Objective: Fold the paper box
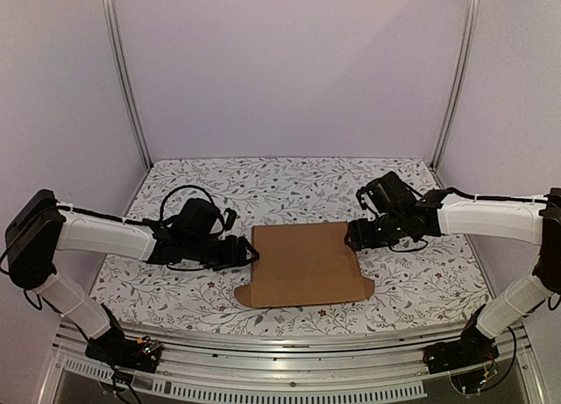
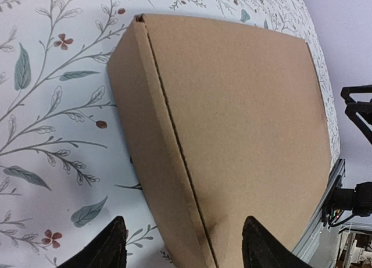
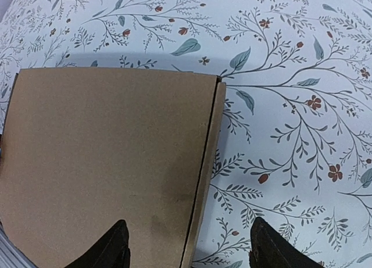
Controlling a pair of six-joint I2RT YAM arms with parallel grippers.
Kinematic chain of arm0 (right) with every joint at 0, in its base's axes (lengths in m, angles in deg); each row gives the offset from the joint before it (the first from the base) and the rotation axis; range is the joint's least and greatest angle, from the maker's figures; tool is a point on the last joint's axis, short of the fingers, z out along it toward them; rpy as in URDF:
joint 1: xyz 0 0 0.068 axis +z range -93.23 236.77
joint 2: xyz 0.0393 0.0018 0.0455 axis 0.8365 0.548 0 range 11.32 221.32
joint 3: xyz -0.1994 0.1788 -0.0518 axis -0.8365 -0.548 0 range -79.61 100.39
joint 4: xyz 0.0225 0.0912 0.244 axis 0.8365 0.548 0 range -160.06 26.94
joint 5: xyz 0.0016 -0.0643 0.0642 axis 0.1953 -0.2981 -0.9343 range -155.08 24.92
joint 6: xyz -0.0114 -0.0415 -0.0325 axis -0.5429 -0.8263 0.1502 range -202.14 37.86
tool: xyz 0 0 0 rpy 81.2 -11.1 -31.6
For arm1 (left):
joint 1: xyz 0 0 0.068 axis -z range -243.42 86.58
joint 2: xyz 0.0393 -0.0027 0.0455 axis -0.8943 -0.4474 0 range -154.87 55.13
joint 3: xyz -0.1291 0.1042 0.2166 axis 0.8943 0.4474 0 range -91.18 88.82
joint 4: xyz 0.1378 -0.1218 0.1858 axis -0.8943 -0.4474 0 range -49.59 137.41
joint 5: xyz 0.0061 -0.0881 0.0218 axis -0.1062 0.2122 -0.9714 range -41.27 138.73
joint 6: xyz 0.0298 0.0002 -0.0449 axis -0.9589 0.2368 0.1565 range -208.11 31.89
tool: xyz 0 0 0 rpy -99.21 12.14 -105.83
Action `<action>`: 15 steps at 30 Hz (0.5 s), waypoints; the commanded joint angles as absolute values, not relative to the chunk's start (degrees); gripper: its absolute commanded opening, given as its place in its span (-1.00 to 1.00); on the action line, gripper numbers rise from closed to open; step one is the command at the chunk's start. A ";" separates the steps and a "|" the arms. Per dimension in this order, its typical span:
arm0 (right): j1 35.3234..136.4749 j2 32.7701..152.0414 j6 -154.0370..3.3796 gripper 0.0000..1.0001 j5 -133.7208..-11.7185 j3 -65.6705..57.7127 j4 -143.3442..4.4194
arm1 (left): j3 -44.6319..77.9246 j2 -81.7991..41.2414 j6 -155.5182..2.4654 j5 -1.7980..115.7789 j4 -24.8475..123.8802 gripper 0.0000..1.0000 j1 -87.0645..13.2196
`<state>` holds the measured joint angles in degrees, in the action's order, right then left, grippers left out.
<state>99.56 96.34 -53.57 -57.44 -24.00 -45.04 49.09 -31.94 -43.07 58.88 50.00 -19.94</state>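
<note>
The paper box (image 1: pixel 302 264) is plain brown cardboard, lying closed and flat in the middle of the floral table. My left gripper (image 1: pixel 248 253) is open at the box's left edge; in the left wrist view its fingertips (image 2: pixel 110 245) straddle the left side wall and lid seam of the box (image 2: pixel 232 117). My right gripper (image 1: pixel 352 237) is open at the box's right edge; in the right wrist view its fingertips (image 3: pixel 270 247) straddle the right side wall of the box (image 3: pixel 104 163). Neither holds anything.
The floral table cover (image 1: pixel 289 180) spreads all round the box. Metal frame posts (image 1: pixel 123 71) stand at the back corners with pale walls behind. An aluminium rail (image 1: pixel 289 347) runs along the near edge by the arm bases.
</note>
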 commanded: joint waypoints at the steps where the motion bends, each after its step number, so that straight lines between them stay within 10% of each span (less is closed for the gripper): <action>1: 95.27 98.84 -50.75 0.34 -69.73 -26.80 -51.51 | 47.68 -33.94 -42.65 60.97 51.76 0.32 -21.82; 15: 88.02 105.60 -44.75 -0.08 -78.96 -32.46 -64.14 | 47.71 -37.75 -42.21 62.63 53.20 0.32 -22.63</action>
<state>89.83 103.27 -47.31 -75.58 -30.01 -59.27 48.37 -36.35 -42.39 61.85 52.52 -21.75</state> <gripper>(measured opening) 0.498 0.662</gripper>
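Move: The middle of the box's right side wall lies about 7 cm below the right hand, 3 cm back and 1 cm to its left; the lid's middle is some 10 cm left and 4 cm back, the right ear 3 cm right and 11 cm back. From the left hand, the left side wall's middle is about 4 cm below, 2 cm back and 1 cm right, with the left ear roughly 10 cm back and 2 cm left. Down onto the box's right edge comes the right hand, sinking nearly 5 cm and easing about 2 cm forward, while its wrist tilts some 20 degrees so the fingertips swing left and back. Its fingers close partway, one above the lid, the other outside the wall. The left hand, fingers kept open astride the left edge, settles 1.5 cm lower; whether either hand touches can't be made out. ##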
